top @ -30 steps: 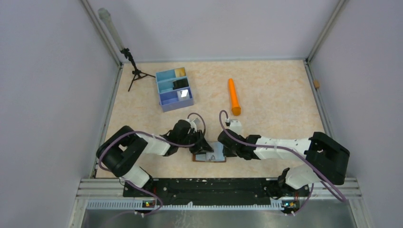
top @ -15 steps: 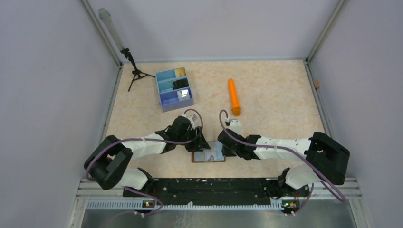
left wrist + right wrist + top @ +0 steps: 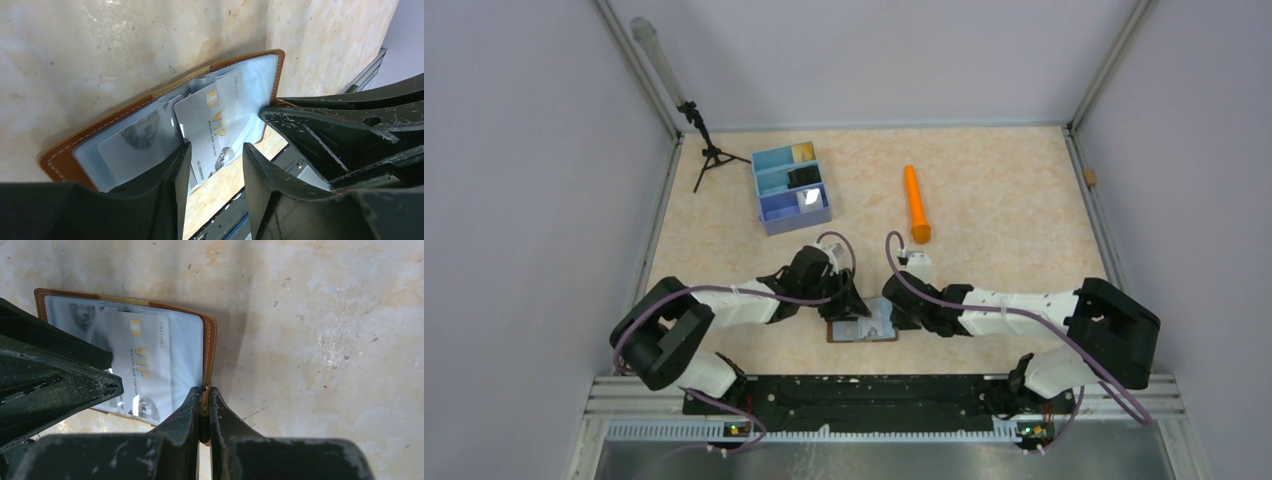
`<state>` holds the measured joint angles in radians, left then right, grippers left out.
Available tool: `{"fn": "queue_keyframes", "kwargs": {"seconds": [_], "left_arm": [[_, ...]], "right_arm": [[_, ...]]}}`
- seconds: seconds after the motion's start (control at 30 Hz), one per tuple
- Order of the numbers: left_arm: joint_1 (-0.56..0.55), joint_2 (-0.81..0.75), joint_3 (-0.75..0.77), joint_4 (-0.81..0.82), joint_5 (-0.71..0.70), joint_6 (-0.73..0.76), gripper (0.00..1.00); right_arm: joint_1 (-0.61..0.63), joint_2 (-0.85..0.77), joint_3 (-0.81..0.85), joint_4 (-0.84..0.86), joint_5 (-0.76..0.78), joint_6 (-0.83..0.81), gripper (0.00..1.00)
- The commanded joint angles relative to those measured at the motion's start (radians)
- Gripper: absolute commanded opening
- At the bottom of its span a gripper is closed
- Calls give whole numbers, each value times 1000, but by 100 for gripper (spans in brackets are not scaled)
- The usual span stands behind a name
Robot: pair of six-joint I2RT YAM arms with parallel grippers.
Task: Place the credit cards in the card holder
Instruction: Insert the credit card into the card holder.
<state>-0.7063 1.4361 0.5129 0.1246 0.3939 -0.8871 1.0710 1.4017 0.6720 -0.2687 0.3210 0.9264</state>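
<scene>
The brown card holder (image 3: 864, 326) lies open on the table near the front edge, its clear sleeves facing up. A silvery credit card (image 3: 220, 125) printed "VIP" sits partly inside a sleeve and sticks out at an angle. My left gripper (image 3: 215, 152) stands open just above that card, with its fingers apart and not touching it. My right gripper (image 3: 204, 390) is shut on the brown edge of the card holder (image 3: 210, 340). In the top view the left gripper (image 3: 849, 305) and the right gripper (image 3: 894, 312) flank the holder. Tan-gold (image 3: 803, 151), black (image 3: 803, 176) and white (image 3: 808, 198) cards lie in a blue tray.
The blue three-compartment tray (image 3: 799, 220) stands at the back left of the table. An orange cylinder (image 3: 916, 204) lies right of it. A small black tripod (image 3: 706, 150) stands at the far left corner. Grey walls enclose the table on three sides.
The left arm's elbow has swung outward to the left while its gripper stays at the card holder. The right arm and the holder have not moved.
</scene>
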Motion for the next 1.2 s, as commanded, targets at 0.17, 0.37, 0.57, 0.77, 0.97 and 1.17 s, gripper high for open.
{"fn": "queue_keyframes", "kwargs": {"seconds": [0.17,0.37,0.57,0.77,0.97,1.17], "left_arm": [[-29,80,-15,88,1,-25,46],[-45,141,-16,196,26,-61,45],[-63,152,-2,230,17,-80,44],[-71,126,-7,260,-1,-97,44],[-70,90,-16,296,-12,-105,45],[-70,126,-13,331,13,-120,45]], "right_arm": [[-4,-24,-24,23,-16,4,0],[-5,-24,-29,34,-26,6,0],[-4,-35,-32,30,-24,10,5],[-7,-74,-34,-18,6,15,32],[-56,-144,-82,-30,-4,7,50],[-119,-220,-160,29,-75,-5,50]]}}
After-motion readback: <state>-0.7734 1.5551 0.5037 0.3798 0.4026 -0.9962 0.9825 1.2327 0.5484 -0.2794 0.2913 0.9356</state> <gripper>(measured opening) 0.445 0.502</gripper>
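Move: The VIP card lies just under the left fingertips, about 1 cm below, its middle some 2 cm to their right and level fore and aft. The holder's right pocket centres about 4 cm to the right; the other card sits 4 cm to the left and 1 cm back. The holder's strap is 7 cm to the right and 1 cm back, in the right fingers; from the right hand the VIP card lies 5 cm left, 1 cm forward and 1 cm down. Slide the left gripper some 3.5 cm right, low over the holder, fingers half open and a fingertip against the VIP card's left edge, to push the card deeper into the right pocket; let the wrist tip the fingers slightly flatter. Keep the right fingers pinched on the strap for the first half, then open them halfway to let it go and draw that hand about 4 cm right. ##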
